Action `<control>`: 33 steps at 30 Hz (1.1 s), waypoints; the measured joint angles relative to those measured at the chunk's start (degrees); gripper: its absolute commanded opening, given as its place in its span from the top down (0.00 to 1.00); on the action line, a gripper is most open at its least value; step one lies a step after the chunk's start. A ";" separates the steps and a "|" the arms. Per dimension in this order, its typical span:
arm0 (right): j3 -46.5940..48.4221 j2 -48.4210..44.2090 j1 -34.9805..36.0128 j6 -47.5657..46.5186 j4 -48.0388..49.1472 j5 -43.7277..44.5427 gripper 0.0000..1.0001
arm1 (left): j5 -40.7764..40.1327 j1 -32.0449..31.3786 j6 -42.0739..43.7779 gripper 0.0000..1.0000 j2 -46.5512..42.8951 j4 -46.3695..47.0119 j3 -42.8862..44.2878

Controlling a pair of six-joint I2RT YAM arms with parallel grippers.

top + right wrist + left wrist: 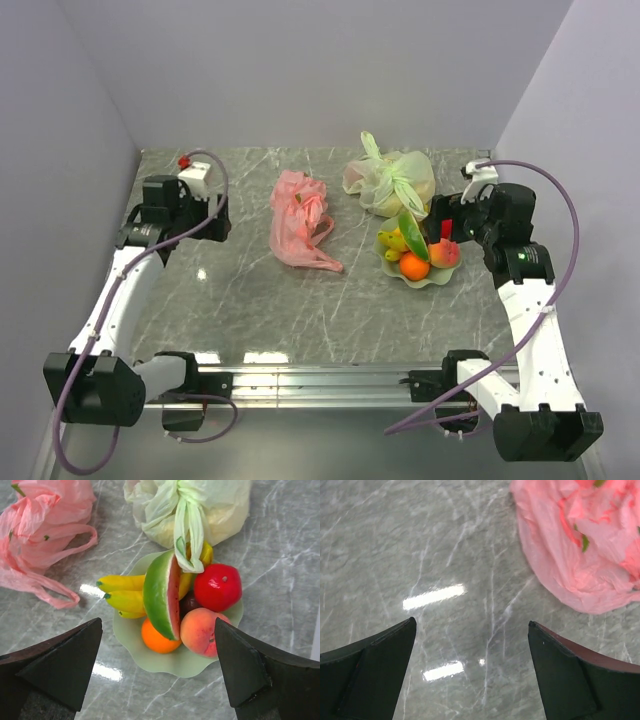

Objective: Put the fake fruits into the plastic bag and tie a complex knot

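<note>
The fake fruits lie piled on a pale green wavy plate [175, 664]: yellow bananas [122, 592], a green watermelon slice [160, 600], an orange [157, 639], a peach [202, 630] and a red fruit [217, 586]. In the top view the pile [418, 252] is right of centre. The pink plastic bag [298, 220] lies crumpled and flat at mid table, also in the left wrist view [580, 545] and the right wrist view [42, 535]. My right gripper [159, 672] is open above the plate. My left gripper [472, 667] is open over bare table, left of the bag.
A pale green-yellow knotted bag [392, 180] sits just behind the plate, its tied handles drooping onto the fruit [187, 525]. The grey marble table [260, 310] is walled at the back and both sides. A metal rail runs along the near edge.
</note>
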 measured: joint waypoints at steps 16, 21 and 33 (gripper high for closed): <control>0.57 7.65 5.03 3.34 1.27 -6.03 0.00 | 18.64 -23.69 42.71 0.02 -12.02 6.78 -16.11; 3.21 12.79 7.13 4.79 1.40 -7.48 0.00 | 17.68 -32.59 55.28 0.02 -6.36 13.44 -19.10; 6.08 15.74 7.74 4.70 0.70 -9.53 0.00 | 6.82 -41.44 70.99 0.01 18.25 30.99 -18.58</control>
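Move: The nearer handle end of the pink bag lies about 27 cm right of the left gripper, 6 cm back and 20 cm below; the pink bag's body is some 19 cm right, 5 cm ahead and 18 cm below. From the right gripper, that body is about 28 cm left, 8 cm ahead and 25 cm below. The fruit bowl is straight beneath this gripper, 24 cm down; the tied green bag is 16 cm ahead, 6 cm left and 22 cm below. Bring the open left gripper about 23 cm right, drawing it back 10 cm first, then sinking some 13 cm while easing a little forward towards the pink bag's near handle. Roll it and swing its fingers clockwise until they point right and down. Meanwhile shift the open right gripper some 7 cm left, slightly forward and down, above the fruit bowl towards the pink bag. ##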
